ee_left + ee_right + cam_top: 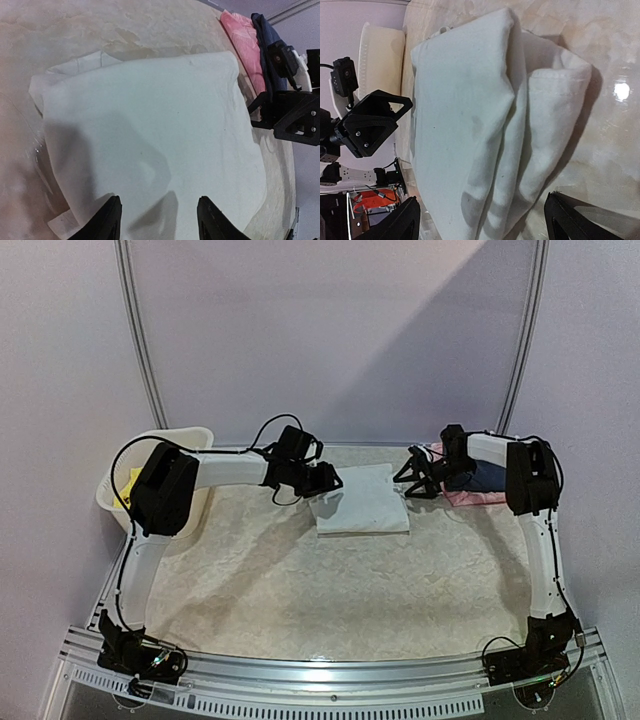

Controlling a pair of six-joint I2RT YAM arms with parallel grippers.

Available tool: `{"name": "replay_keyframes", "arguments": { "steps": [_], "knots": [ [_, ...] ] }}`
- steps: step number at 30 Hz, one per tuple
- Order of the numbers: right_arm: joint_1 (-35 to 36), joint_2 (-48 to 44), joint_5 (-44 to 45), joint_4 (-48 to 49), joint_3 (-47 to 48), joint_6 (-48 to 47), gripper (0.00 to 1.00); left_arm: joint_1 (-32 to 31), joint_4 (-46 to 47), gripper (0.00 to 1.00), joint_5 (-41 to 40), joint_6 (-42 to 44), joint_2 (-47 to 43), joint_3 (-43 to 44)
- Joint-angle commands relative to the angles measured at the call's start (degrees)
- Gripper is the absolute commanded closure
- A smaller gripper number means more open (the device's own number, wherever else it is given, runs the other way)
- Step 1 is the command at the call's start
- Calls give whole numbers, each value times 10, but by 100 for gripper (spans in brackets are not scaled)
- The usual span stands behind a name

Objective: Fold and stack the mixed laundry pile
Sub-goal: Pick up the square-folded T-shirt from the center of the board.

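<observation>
A folded white T-shirt [362,502] lies flat at the far middle of the table. It fills the left wrist view [150,140] and the right wrist view [480,125], where its stacked fold edges show. My left gripper [330,483] is open and empty at the shirt's left edge, its fingertips [112,215] just above the cloth. My right gripper [412,480] is open and empty at the shirt's right edge. The yellow shorts show only as a yellow patch [134,480] in the basket.
A white plastic basket [190,440] stands at the far left. A pink cloth [470,497] and a dark blue cloth [488,476] lie stacked at the far right under the right arm, also in the left wrist view [245,40].
</observation>
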Motion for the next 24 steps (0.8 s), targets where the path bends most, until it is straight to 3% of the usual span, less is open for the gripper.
{"name": "replay_keyframes", "arguments": {
  "steps": [1,12,17,19,24],
  "knots": [
    [16,50,-7,-9,-6,29,13,5,2,48,15,-16,25,14],
    [36,66,-42,39,-11,87,17,5,-9,50,12,-10,52,27],
    [53,65,-32,56,-7,107,23,5,-4,51,12,-10,55,26],
    [59,66,-26,61,-2,109,30,5,-1,51,13,-12,54,25],
    [62,64,5,46,24,87,65,5,-1,51,16,-8,41,19]
  ]
}}
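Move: The square-folded T-shirt's middle lies about 7 cm to the left hand's right, some 3 cm back and 4 cm below. From the right hand it is roughly 9 cm to the left, 3 cm back and 3 cm below, its right edge just beside the open fingers. The folded navy cloth sits about 19 cm to the right of the right hand and 6 cm farther out, over the pink cloth, which is some 17 cm right and 5 cm out. Leftward, slowly and level, the right hand goes about 5 cm onto the T-shirt's right edge, one finger going in beneath the cloth and the other staying over it; it dips about a centimetre at the end as the wide-open fingers close to roughly half. The left hand sinks some 2.5 cm onto the left part of the shirt, then holds there, fingers still half open. ##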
